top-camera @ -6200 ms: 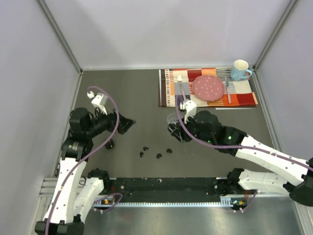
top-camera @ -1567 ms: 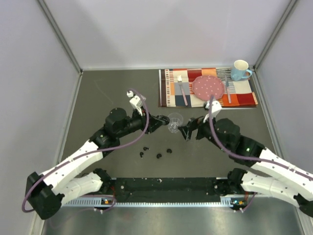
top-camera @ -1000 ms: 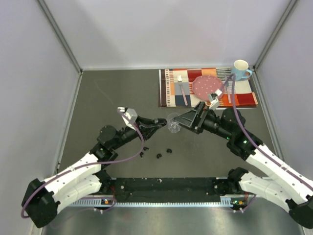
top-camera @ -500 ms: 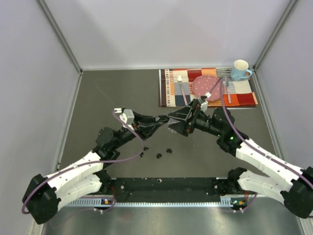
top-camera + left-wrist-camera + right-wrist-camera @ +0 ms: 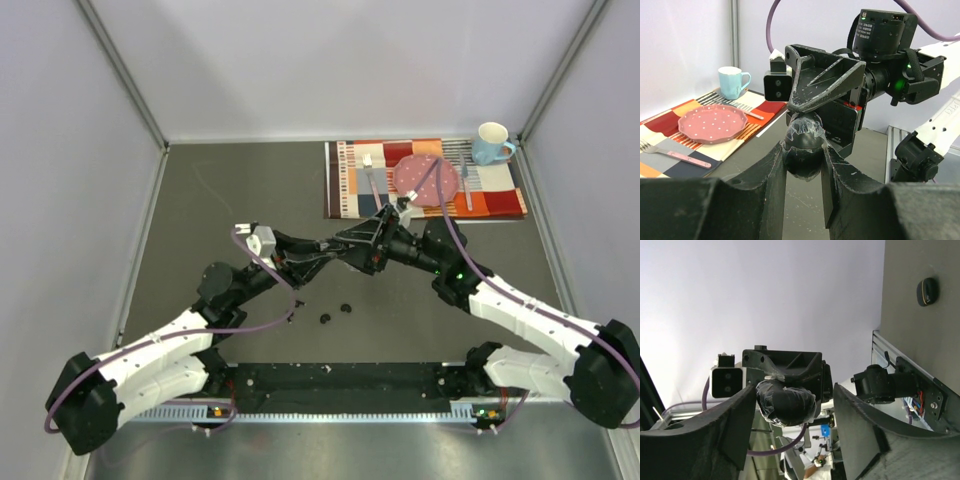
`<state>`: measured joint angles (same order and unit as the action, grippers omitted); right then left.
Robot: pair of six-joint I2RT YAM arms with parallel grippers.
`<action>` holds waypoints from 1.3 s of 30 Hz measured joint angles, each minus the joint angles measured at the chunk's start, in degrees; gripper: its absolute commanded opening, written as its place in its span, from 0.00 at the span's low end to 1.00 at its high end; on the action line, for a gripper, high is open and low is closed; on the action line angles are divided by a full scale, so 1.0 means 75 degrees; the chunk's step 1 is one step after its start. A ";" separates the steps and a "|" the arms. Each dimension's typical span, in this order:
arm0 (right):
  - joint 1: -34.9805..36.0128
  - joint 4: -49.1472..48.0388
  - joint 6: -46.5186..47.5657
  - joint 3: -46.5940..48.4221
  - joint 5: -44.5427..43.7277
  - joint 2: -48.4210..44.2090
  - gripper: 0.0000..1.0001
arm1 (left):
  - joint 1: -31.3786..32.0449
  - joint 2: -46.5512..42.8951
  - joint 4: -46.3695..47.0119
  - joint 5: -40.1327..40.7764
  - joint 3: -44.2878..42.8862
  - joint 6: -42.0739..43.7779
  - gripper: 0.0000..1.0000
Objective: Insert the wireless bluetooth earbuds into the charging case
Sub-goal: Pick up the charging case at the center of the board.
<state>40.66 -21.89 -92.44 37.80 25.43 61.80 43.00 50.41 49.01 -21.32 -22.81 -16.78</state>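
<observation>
My left gripper (image 5: 802,150) is shut on a black rounded charging case (image 5: 802,156) covered in crumpled clear plastic, held up off the table. In the top view the left gripper (image 5: 322,260) meets my right gripper (image 5: 346,250) tip to tip over the table's middle. My right gripper (image 5: 795,390) straddles the same case (image 5: 787,402), and a gap shows at one finger, so it is open. Four small black earbuds (image 5: 325,319) lie on the dark table below the grippers, apart from both. A second black oval case (image 5: 927,291) lies on the table.
A striped placemat (image 5: 350,190) at the back right carries a pink dotted plate (image 5: 425,178), forks and a light blue mug (image 5: 492,143). A black rail (image 5: 340,378) runs along the near edge between the arm bases. Grey walls close in the sides.
My right gripper has swung left up to the left gripper and widened its jaws round the held case. The left gripper has shut and moved right.
</observation>
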 measured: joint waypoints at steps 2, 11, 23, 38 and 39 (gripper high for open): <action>0.0015 -0.0029 -0.0055 0.0003 0.0023 0.0000 0.57 | 0.0006 0.0015 0.0003 0.0003 0.0003 0.0000 0.00; 0.0026 -0.0117 -0.0152 0.0000 0.0052 0.0000 0.53 | 0.0029 0.0015 -0.0015 0.0259 0.0017 -0.0003 0.00; 0.0047 -0.0289 -0.0224 -0.0006 0.0055 0.0003 0.00 | 0.0020 0.0015 0.0096 0.0297 0.0064 -0.0035 0.01; 0.0003 0.0070 0.0152 -0.0047 -0.0181 -0.0119 0.00 | -0.0035 0.0326 0.0029 0.0146 -0.0006 -0.0178 0.25; 0.0003 0.0096 0.0184 -0.0047 -0.0192 -0.0131 0.00 | -0.0035 0.0347 0.0032 0.0137 -0.0006 -0.0184 0.25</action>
<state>40.69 -21.17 -91.07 37.45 23.99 60.82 42.74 53.01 49.25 -20.29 -22.85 -18.15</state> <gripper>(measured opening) 0.419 0.339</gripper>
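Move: The charging case is up in the air between the two hands, still held in the left fingers, its middle about 2 cm beyond their pads to the right and 1 cm forward. From the right hand the case is about 2 cm left and 1 cm forward, between its open fingers. The loose earbuds lie about 28 cm below the right hand, some 5 cm back and 4 cm left. The glass is about 26 cm below that hand, 8 cm forward and 5 cm right. Closing nearly in place, the right fingers shut from about two thirds open onto the free end of the charging case and pinch its sides, while the right hand rises about 1 cm. With both hands then gripping, the right hand sinks again by some 1 cm; the left, keeping its hold, eases down and forward about 1 cm each. ##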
